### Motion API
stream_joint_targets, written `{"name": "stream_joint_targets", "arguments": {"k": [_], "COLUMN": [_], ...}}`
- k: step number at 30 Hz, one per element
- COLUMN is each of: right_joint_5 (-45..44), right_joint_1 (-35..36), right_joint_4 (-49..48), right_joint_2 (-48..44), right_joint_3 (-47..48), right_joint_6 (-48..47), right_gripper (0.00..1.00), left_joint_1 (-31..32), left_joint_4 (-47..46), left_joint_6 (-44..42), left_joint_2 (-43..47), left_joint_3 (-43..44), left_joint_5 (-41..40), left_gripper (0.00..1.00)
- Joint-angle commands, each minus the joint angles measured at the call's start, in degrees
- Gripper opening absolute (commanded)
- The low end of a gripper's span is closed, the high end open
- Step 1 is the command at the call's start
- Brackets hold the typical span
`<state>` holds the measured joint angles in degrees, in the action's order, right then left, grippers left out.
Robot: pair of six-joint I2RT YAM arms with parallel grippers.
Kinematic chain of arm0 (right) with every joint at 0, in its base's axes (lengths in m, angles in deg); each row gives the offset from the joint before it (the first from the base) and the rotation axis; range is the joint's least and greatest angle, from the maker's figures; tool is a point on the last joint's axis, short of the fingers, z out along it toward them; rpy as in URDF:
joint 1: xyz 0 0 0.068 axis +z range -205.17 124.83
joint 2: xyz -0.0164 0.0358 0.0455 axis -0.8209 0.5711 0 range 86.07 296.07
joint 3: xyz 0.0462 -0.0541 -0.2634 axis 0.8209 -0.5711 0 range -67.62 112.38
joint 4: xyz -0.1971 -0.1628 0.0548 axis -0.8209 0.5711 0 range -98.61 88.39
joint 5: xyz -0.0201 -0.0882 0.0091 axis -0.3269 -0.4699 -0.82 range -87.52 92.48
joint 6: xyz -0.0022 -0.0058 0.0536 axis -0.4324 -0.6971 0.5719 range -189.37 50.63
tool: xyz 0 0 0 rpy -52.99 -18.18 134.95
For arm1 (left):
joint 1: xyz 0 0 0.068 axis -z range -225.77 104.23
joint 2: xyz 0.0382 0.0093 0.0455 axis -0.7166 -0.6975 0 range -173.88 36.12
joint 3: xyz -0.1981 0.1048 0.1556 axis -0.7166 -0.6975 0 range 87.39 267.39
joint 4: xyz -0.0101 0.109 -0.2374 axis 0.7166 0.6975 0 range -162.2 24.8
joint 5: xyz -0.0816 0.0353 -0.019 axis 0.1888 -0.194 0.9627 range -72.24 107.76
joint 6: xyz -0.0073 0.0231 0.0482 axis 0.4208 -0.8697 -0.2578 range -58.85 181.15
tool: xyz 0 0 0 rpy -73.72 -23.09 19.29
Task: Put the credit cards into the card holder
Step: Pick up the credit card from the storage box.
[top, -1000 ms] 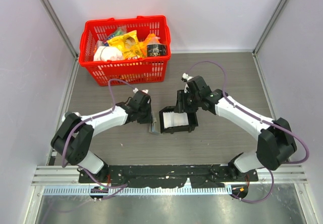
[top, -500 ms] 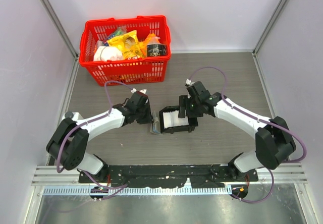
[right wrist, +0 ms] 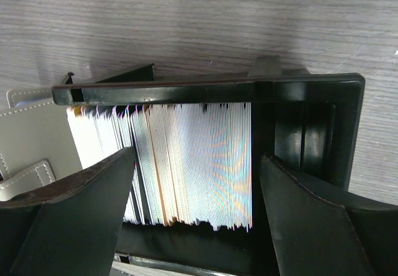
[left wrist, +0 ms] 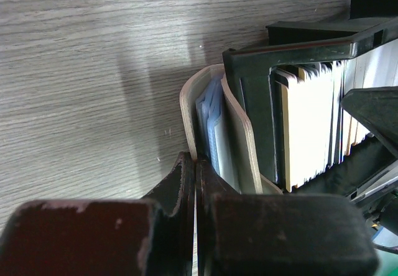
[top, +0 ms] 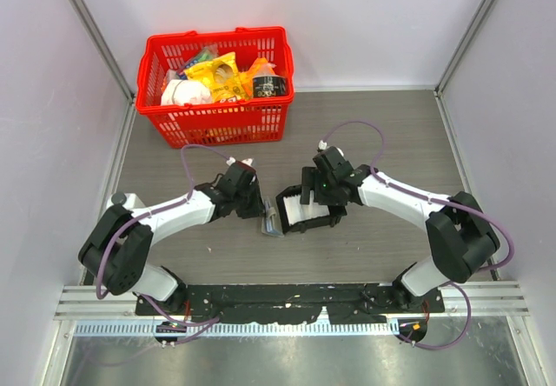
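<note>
The grey-beige card holder stands on edge, partly open, blue pockets showing, pressed against the black tray. My left gripper is shut on its outer flap; in the top view the gripper sits just left of the card holder. The credit cards, white with some tan, stand packed in the tray. My right gripper is open, lowered into the tray with one finger over the cards and the other just past the end of the stack; it also shows in the top view.
A red basket full of snack packets stands at the back left. Grey walls and metal posts close in the table on three sides. The card holder's stitched outer face shows left of the tray.
My right gripper has moved down and left into the tray, over the cards. The tray has turned slightly and the card holder has shifted a little right with the left gripper.
</note>
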<state>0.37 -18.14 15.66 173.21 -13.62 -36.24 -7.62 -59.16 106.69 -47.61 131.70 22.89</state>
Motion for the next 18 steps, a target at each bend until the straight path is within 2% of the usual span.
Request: {"name": "stream_joint_targets", "arguments": {"k": [1, 4, 8, 9, 12, 18], "right_joint_5": [-0.18, 4.39, 7.36, 8.69, 12.11, 15.64], "right_joint_1": [0.40, 0.40, -0.03, -0.56, -1.09, -2.14], "right_joint_4": [-1.25, -0.11, -4.32, -4.41, -4.93, -5.82], "right_joint_2": [3.82, 6.73, 3.40, 3.31, 2.52, 0.15], "right_joint_3": [-2.06, -0.83, -4.33, -4.17, -3.72, -1.36], "right_joint_6": [0.37, -0.87, 0.71, 0.63, 0.54, 0.80], "right_gripper": [0.85, 0.85, 0.85, 0.82, 0.59, 0.48], "left_joint_1": [0.17, 0.17, 0.26, 0.17, 0.26, 0.26], "left_joint_4": [-2.58, -2.40, -2.23, -2.23, -2.58, -3.10], "left_joint_6": [0.60, 0.43, 0.34, 0.34, 0.34, 0.25], "left_joint_2": [2.60, 2.34, 2.34, 2.08, 1.64, 0.32], "left_joint_3": [-0.11, 0.16, 0.51, 0.60, 0.77, 1.21], "left_joint_5": [1.20, 1.11, 0.94, 0.76, 0.59, 0.41], "left_gripper": [0.00, 0.00, 0.00, 0.00, 0.00, 0.00]}}
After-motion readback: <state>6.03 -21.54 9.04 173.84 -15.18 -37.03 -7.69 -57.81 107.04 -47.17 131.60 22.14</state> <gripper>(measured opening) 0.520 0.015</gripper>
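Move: The right-end cards in the storage box stand practically straight beneath the right hand's open fingers, their middle about 2 cm below. The box's own middle is about 1 cm back and 3 cm lower than that hand. The card holder, its edge still in the left fingers, is some 10 cm to the right hand's left and 2 cm back. From the left hand the cards lie about 14 cm to the right and 2 cm ahead. Close the right fingers from wide open to about half, around the right-end part of the cards, while easing that hand forward about 1.5 cm and a little left, low over the storage box, and rolling it about 5 degrees, left side up. Keep the left fingers shut on the card holder and let that hand stay nearly in place. ##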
